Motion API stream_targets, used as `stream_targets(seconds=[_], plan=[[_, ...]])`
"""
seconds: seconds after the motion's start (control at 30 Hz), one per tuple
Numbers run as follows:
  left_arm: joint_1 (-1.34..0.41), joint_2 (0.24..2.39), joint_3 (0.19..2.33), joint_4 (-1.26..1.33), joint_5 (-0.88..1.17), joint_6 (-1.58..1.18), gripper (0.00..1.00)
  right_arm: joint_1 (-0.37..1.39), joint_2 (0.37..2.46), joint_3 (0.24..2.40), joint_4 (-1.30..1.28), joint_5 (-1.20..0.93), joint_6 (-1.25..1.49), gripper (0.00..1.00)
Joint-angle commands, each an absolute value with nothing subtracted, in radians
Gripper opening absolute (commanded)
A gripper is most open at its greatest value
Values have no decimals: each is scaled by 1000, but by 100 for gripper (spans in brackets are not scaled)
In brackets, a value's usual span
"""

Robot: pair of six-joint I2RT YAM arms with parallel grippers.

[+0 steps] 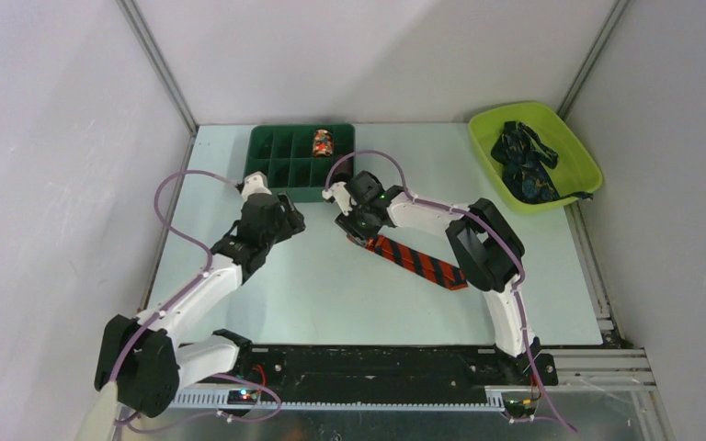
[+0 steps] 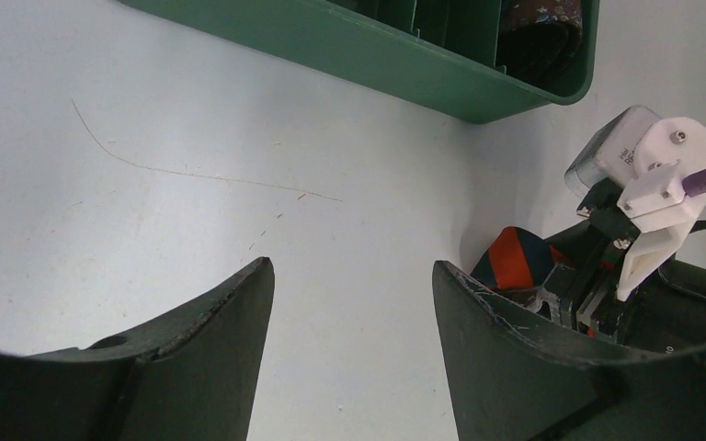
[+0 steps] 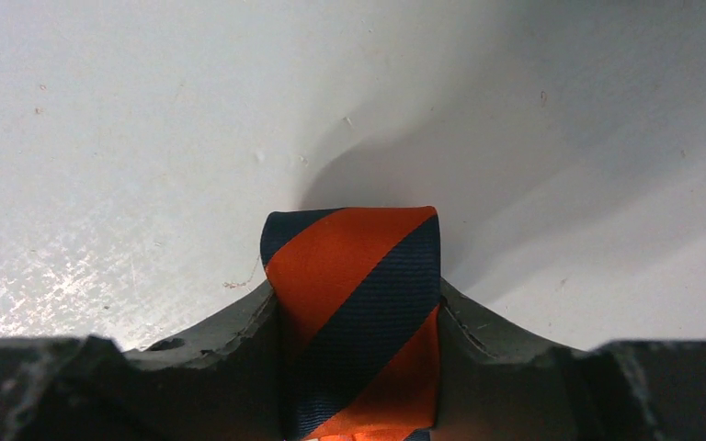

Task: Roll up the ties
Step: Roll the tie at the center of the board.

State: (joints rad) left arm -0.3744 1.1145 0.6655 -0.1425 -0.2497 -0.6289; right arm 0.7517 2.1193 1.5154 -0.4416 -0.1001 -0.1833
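Note:
A red-orange tie with dark diagonal stripes (image 1: 418,262) lies flat on the table, running from the middle toward the lower right. Its upper-left end is folded over and sits between the fingers of my right gripper (image 1: 357,237). In the right wrist view both fingers are at the sides of that tie end (image 3: 354,266), but the right gripper (image 3: 356,292) is part open, not shut on it. My left gripper (image 1: 292,220) hovers just left of it, open and holding nothing (image 2: 354,266). The same tie end (image 2: 515,255) shows beside its right finger.
A dark green divided tray (image 1: 267,131) stands at the back with a small rolled tie (image 1: 322,142) in one compartment; its wall (image 2: 377,55) is close ahead of the left gripper. A lime bin (image 1: 515,110) at the back right holds dark patterned ties (image 1: 524,161).

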Motion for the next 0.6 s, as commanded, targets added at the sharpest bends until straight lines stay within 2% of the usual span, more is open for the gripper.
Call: stream_targets(seconds=[0.0, 0.03, 0.07, 0.2, 0.43, 0.57], plan=[[-365, 1123, 678, -114, -236, -638, 70, 742, 2152, 1514, -425, -98, -175, 55], [-365, 1124, 680, -114, -235, -638, 70, 742, 2152, 1514, -424, -99, -174, 60], [-365, 1127, 681, -114, -234, -638, 70, 742, 2152, 1514, -424, -100, -174, 69], [-365, 1134, 684, -114, -230, -638, 70, 743, 2139, 1506, -411, -99, -165, 84], [-366, 1134, 690, -114, -229, -639, 70, 741, 2075, 1500, -381, -133, -132, 97], [-365, 1141, 701, -113, -228, -641, 71, 734, 2004, 1471, -347, -165, -88, 99]])
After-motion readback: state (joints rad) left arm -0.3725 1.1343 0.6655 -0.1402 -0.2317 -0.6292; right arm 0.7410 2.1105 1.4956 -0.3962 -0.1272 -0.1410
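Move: The rolled end of the tie sits between the right hand's finger pads, practically at the hand point and at the same height. Its unrolled strip lies to the right and back, its middle some 12 cm right and 5 cm back. The green tray's middle is roughly 17 cm ahead and 13 cm left. From the left hand, the roll lies about 13 cm right, 2 cm ahead and 11 cm below. The right hand stays low around the roll at the board's centre and spreads its half-closed fingers almost fully, so both pads come off the two sides of the roll they were squaring up. While they open, the hand eases less than 1 cm forward and slightly left, then starts to draw back again, hardly rising and tilting only a few degrees. ##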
